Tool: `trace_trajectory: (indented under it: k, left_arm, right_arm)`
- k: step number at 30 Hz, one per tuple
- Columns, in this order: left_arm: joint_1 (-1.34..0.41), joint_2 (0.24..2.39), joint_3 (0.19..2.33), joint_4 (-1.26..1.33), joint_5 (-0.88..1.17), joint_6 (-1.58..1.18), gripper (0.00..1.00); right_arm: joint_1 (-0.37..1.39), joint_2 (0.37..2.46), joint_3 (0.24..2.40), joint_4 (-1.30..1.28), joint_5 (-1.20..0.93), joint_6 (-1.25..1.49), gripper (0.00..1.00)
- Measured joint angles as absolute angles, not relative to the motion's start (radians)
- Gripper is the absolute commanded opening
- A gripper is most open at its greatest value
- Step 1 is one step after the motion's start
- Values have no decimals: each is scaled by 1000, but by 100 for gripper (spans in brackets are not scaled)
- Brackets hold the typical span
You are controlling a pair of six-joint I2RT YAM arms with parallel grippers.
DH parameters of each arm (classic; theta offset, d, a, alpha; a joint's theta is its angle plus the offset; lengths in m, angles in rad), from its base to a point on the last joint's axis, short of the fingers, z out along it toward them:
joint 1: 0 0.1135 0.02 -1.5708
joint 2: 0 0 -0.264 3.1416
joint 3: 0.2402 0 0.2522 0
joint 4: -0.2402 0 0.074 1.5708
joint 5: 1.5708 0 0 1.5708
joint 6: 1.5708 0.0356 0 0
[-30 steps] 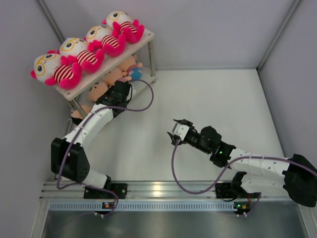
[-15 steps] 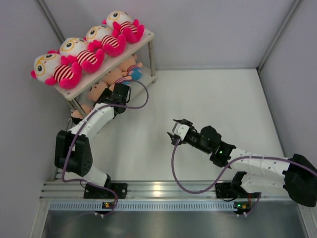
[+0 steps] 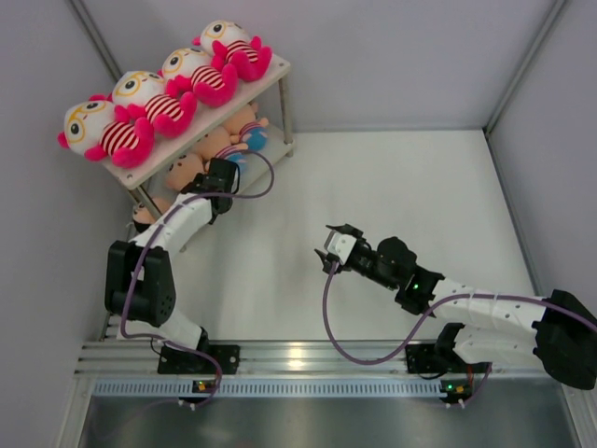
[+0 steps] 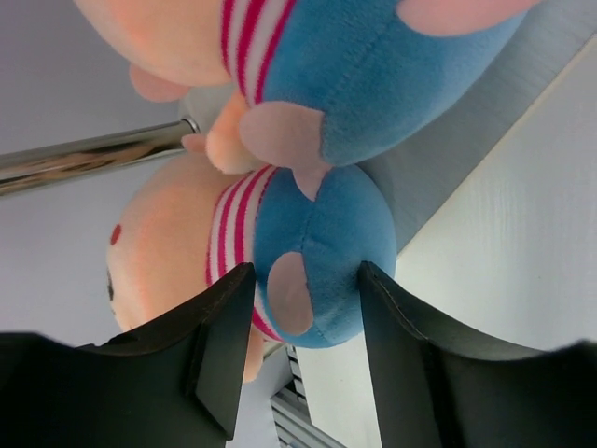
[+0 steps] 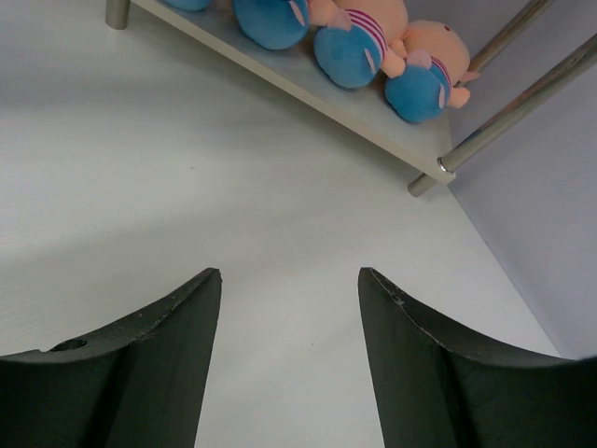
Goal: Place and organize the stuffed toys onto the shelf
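Note:
Several white-headed pink stuffed toys [image 3: 154, 101] lie in a row on the top board of the shelf [image 3: 269, 80] at the upper left. Peach-faced dolls [image 3: 235, 131] in blue pants lie on the lower board [image 5: 359, 98]. My left gripper [image 3: 215, 173] reaches under the top board. In the left wrist view, the left gripper [image 4: 308, 271] is open, its fingers astride the blue pants of one doll [image 4: 317, 229] and the tips close against its sides. A second doll [image 4: 373, 75] lies just beyond. My right gripper [image 3: 328, 247] hovers open over the bare table, nothing between its fingers [image 5: 177, 345].
A metal shelf leg [image 4: 93, 159] runs close to the left fingers, and another leg [image 5: 438, 173] stands at the shelf's corner. Grey walls close in on the left, back and right. The purple cable [image 3: 261, 182] loops off the left wrist beside the shelf.
My left gripper has slid a little further left along the lower tier and its jaws have narrowed around the doll. The right arm has not moved.

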State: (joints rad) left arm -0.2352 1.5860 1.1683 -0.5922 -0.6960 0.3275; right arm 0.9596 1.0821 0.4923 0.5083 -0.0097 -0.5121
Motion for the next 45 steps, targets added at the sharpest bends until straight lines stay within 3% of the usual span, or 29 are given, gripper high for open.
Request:
trace_trajectory:
  k: [9, 15, 24, 45]
  left_arm:
    - [-205, 1584, 1132, -580, -647, 311, 0]
    - [-201, 1557, 1121, -577, -588, 364, 0]
    - [-194, 1357, 1016, -567, -348, 638, 0]
    - [-20, 1389, 965, -463, -226, 1153, 0]
  right_arm:
    - [960, 1086, 514, 498, -9, -512, 61]
    - [960, 1087, 520, 487, -9, -513, 62]
    - [960, 1097, 532, 482, -9, -512, 62]
    - [960, 1082, 533, 478, -4, -511, 62]
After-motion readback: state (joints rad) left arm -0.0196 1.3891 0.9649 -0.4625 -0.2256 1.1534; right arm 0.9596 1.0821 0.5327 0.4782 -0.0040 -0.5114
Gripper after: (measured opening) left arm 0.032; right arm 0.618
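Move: The last doll on the near end of the lower shelf lies just off the left hand's fingertips, its middle about 4 cm back, 4 cm left and 4 cm below. Its neighbour on the shelf lies roughly 4 cm ahead of the hand, 3 cm right and 4 cm below. The shelf's near post foot is some 9 cm back, 1 cm left and 7 cm below. From the idle right hand the last doll is about 36 cm left, 8 cm ahead and 9 cm lower. The left hand's shut fingertips end against the last doll's blue-and-striped middle, pressing it in from the shelf's edge. First the fingers close fully as the hand sinks a little; it then swings back and right a couple of centimetres, and finally sweeps about 5 cm left and slightly forward into the doll, turning clockwise by some 35 degrees. ##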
